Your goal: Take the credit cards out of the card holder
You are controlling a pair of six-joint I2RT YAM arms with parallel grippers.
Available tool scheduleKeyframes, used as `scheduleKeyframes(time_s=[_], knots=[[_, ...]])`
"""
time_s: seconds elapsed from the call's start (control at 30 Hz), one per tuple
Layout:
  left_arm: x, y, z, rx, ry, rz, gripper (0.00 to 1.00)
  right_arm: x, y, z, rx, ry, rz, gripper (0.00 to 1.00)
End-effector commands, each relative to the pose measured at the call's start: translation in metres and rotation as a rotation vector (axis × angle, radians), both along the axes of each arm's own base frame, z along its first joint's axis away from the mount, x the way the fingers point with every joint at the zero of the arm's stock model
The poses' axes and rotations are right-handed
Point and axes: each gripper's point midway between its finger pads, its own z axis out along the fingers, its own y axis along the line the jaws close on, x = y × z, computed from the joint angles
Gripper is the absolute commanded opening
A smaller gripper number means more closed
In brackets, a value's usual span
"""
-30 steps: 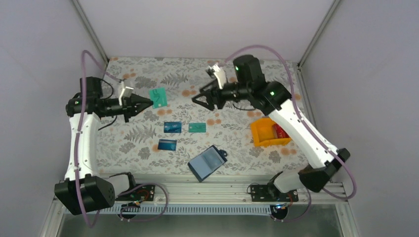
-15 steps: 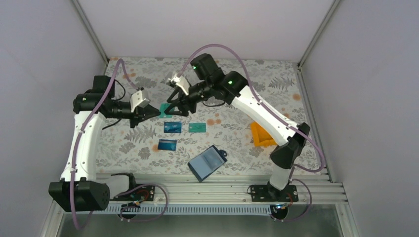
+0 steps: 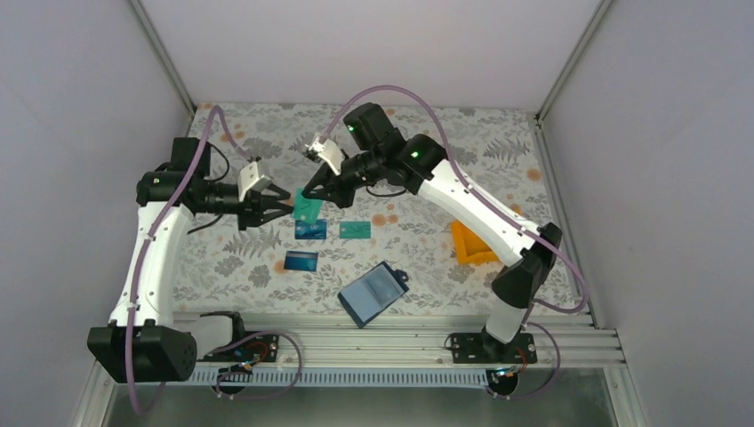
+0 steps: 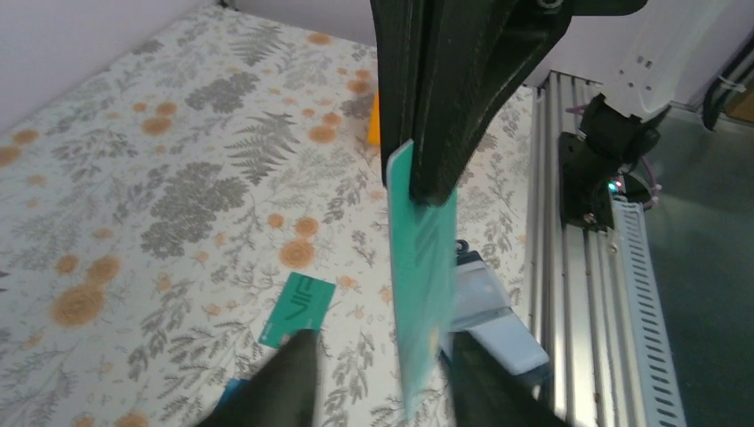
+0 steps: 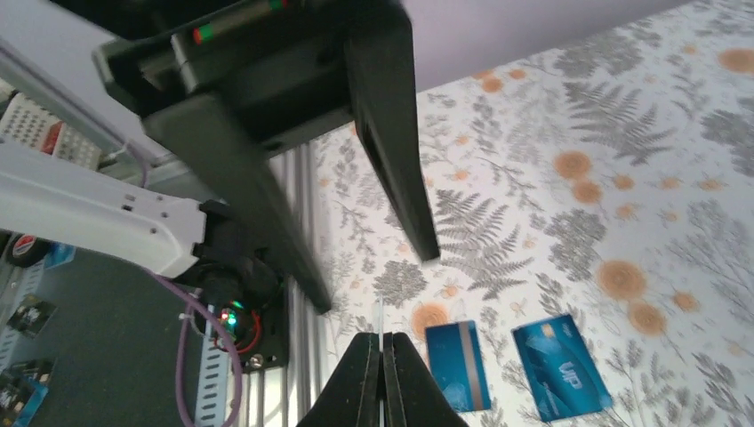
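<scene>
A teal-green credit card [image 3: 307, 210] hangs in the air between both grippers, edge-on in the left wrist view [image 4: 420, 294]. My right gripper [image 3: 309, 195] is shut on its upper edge, its fingers [image 4: 445, 98] clamped on the card; its own view shows it as a thin line between its jaws [image 5: 381, 351]. My left gripper [image 3: 283, 206] stands open around the card's lower part, its fingers [image 4: 284, 382] off it. Three credit cards lie on the table: a blue one [image 3: 311, 229], a teal one [image 3: 355, 229], a blue one [image 3: 301, 261]. The card holder [image 3: 373, 294] lies flat near the front edge.
An orange bin [image 3: 469, 245] stands at the right, partly behind the right arm. The floral table cover [image 3: 267, 142] reaches to grey walls at the back and sides. A metal rail [image 3: 373, 336] with both arm bases runs along the near edge.
The right arm swung left to the card held by the left gripper and shut on it. The left gripper's jaws have opened off the card.
</scene>
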Motion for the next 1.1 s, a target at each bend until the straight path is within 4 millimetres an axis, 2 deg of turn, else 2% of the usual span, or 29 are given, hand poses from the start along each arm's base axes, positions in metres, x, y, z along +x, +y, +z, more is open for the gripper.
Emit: scheduleKeyframes(time_s=[0.0, 0.03, 0.07, 0.1, 0.17, 0.3, 0.4, 0.57, 0.63, 0.7, 0.73, 0.8, 1.07], knots=[[0.032, 0.005, 0.007, -0.044, -0.004, 0.129, 0.81, 0.055, -0.034, 0.024, 0.101, 0.092, -0.287, 0.04], [0.040, 0.011, 0.001, -0.029, 0.016, 0.180, 0.97, 0.075, -0.044, 0.021, 0.140, 0.160, -0.365, 0.04], [0.050, 0.020, -0.008, 0.007, 0.029, 0.247, 1.00, 0.084, -0.061, 0.030, 0.206, 0.224, -0.440, 0.04], [0.059, 0.027, -0.016, 0.029, 0.041, 0.308, 1.00, 0.100, -0.076, 0.018, 0.247, 0.337, -0.542, 0.04], [0.073, 0.042, -0.030, 0.063, 0.063, 0.422, 1.00, 0.119, -0.095, 0.004, 0.332, 0.431, -0.694, 0.04], [0.089, 0.067, -0.053, 0.124, 0.070, 0.591, 1.00, 0.151, -0.118, -0.033, 0.397, 0.523, -0.993, 0.04], [0.092, 0.074, -0.057, 0.129, 0.064, 0.634, 1.00, 0.162, -0.123, -0.070, 0.412, 0.623, -1.114, 0.04], [0.088, 0.075, -0.051, 0.114, 0.037, 0.636, 1.00, 0.154, -0.117, -0.151, 0.335, 0.804, -1.248, 0.04], [0.085, 0.073, -0.049, 0.106, 0.032, 0.626, 1.00, 0.148, -0.116, -0.178, 0.284, 0.852, -1.273, 0.04], [0.082, 0.070, -0.048, 0.095, 0.029, 0.606, 1.00, 0.141, -0.118, -0.195, 0.263, 0.890, -1.300, 0.04], [0.080, 0.068, -0.048, 0.091, 0.027, 0.599, 1.00, 0.137, -0.119, -0.214, 0.234, 0.916, -1.322, 0.04], [0.079, 0.067, -0.048, 0.085, 0.026, 0.588, 1.00, 0.131, -0.118, -0.228, 0.225, 0.939, -1.331, 0.04], [0.075, 0.064, -0.047, 0.080, 0.020, 0.572, 1.00, 0.121, -0.110, -0.254, 0.167, 0.922, -1.352, 0.04]])
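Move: The right hand holds a green card; the green card lying on the table is about 11 cm ahead of this hand, 9 cm to its right and 31 cm below. From the lying green card, the upper blue card is level and 12 cm left, the lower blue card 9 cm nearer and 15 cm left, and the card holder 19 cm nearer and 5 cm right. From the left hand, the lying green card is 11 cm ahead, 14 cm right, 28 cm below. Right carries its green card forward-right, then 25 cm down towards the lying one, turning clockwise; left opens, leaves forward-left. ##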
